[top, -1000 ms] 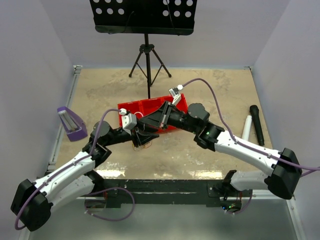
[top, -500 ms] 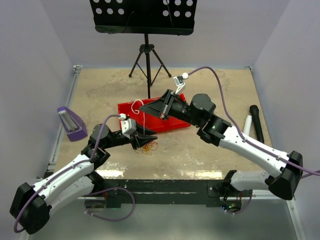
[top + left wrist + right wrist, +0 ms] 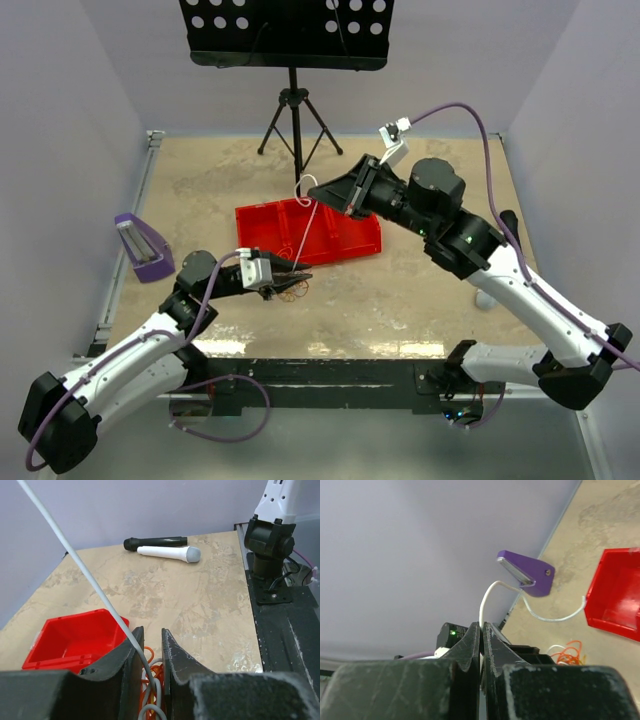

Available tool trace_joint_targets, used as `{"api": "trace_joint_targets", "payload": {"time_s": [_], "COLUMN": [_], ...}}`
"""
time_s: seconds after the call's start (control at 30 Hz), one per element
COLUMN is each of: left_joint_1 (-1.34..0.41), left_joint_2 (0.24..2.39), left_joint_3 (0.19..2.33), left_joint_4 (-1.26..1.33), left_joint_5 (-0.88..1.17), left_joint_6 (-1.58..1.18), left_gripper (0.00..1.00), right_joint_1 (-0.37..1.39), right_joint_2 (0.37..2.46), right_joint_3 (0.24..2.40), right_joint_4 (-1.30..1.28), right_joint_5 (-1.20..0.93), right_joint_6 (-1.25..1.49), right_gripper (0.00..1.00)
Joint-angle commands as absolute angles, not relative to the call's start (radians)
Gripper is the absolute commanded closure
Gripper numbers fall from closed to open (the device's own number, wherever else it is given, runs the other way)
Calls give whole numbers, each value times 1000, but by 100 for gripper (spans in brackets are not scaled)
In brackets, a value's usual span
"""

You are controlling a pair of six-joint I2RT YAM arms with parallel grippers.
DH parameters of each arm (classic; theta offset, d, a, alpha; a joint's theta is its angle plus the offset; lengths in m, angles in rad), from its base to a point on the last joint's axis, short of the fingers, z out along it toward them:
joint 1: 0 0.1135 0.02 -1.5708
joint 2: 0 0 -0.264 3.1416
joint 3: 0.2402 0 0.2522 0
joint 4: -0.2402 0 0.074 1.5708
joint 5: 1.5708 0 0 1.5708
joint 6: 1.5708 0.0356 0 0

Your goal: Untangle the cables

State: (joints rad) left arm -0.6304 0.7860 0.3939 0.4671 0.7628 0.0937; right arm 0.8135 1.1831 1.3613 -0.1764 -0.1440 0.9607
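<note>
The cables are a small orange-and-white clump (image 3: 293, 291) above the table in front of the red bin (image 3: 262, 222). My left gripper (image 3: 296, 279) holds it. In the left wrist view orange and white strands (image 3: 149, 672) fill the narrow gap of the left gripper (image 3: 148, 636). A white cable (image 3: 300, 228) runs taut from the clump up to my right gripper (image 3: 316, 191), which hangs above the bin. In the right wrist view the right gripper (image 3: 481, 625) is shut on that white cable (image 3: 482, 605), and the orange clump (image 3: 568, 653) is far below.
A music stand tripod (image 3: 295, 112) rises behind the bin. A purple wedge-shaped object (image 3: 140, 247) sits at the left wall. A black microphone (image 3: 155, 542) and a white microphone (image 3: 170, 553) lie at the table's right side.
My right gripper has risen and swung back to the right, drawing the white cable out taut. My left gripper has stayed almost in place with the clump and its jaws have narrowed.
</note>
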Motion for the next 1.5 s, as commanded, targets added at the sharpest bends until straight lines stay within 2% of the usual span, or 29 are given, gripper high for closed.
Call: {"api": "trace_joint_targets", "payload": {"time_s": [0.0, 0.07, 0.13, 0.23, 0.3, 0.37, 0.47, 0.63, 0.8, 0.93, 0.97, 1.1, 1.2, 1.3, 1.37, 1.47], "left_joint_1": [-637, -635, -635, -635, -637, -637, -635, -637, -635, -635, -637, -640, -672, -703, -706, -706], "left_joint_2": [805, 807, 808, 807, 805, 807, 811, 821, 815, 828, 834, 886, 936, 979, 985, 973], "left_joint_3": [325, 327, 331, 365, 408, 454, 500, 515, 518, 506, 502, 491, 486, 494, 497, 488], "left_joint_4": [305, 304, 299, 279, 250, 206, 131, 2, -86, -61, -49, 38, 100, 110, 135, 231], "left_joint_5": [871, 882, 887, 862, 842, 847, 859, 867, 854, 851, 851, 873, 891, 890, 862, 773], "left_joint_6": [166, 172, 173, 169, 164, 175, 216, 348, 426, 449, 465, 535, 603, 689, 686, 568], "left_gripper": [76, 72, 57, 45, 17, 8, 6, 25, 27, 42, 42, 36, 22, 19, 16, 6], "right_joint_1": [743, 730, 727, 726, 726, 726, 726, 727, 727, 727, 727, 727, 727, 729, 732, 747], "right_joint_2": [1089, 1081, 1069, 1058, 1037, 988, 933, 855, 833, 836, 830, 808, 821, 836, 862, 908], "right_joint_3": [1538, 1566, 1578, 1510, 1394, 1243, 1047, 865, 779, 723, 716, 696, 718, 758, 808, 857], "right_joint_4": [-46, -75, -93, -117, -95, -48, -6, -37, -149, -201, -207, -193, -163, -72, -64, -42], "right_joint_5": [-20, -3, -3, -6, -35, -75, -104, -109, -77, -71, -69, -78, -104, -161, -193, -250], "right_joint_6": [913, 900, 888, 911, 948, 1000, 1064, 1106, 1089, 1097, 1097, 1106, 1104, 1097, 1069, 1036], "right_gripper": [100, 100, 100, 100, 100, 100, 100, 100, 100, 100, 100, 100, 100, 100, 100, 100]}}
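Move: The right hand, shut on a white cable, is some 23 cm above the tangle, which lies about 7 cm back and 4 cm left of it, hanging from the left gripper roughly 3 cm below its pads and 1 cm left. The red box's middle is about 14 cm ahead and 2 cm left of the right hand, 41 cm down. The cable's loose end curls some 4 cm left of the right hand, level in depth and height. Rightwards and slightly up, the right hand first draws the already stretched cable about 5 cm away from the left gripper, whose fingers then spread wide and let go of the tangle. It then plunges over 20 cm towards the table, tips dipping, and lifts about 3 cm at the end, keeping its pinch. The open left hand sinks about 9 cm, fingers tilting some 20 degrees down. ##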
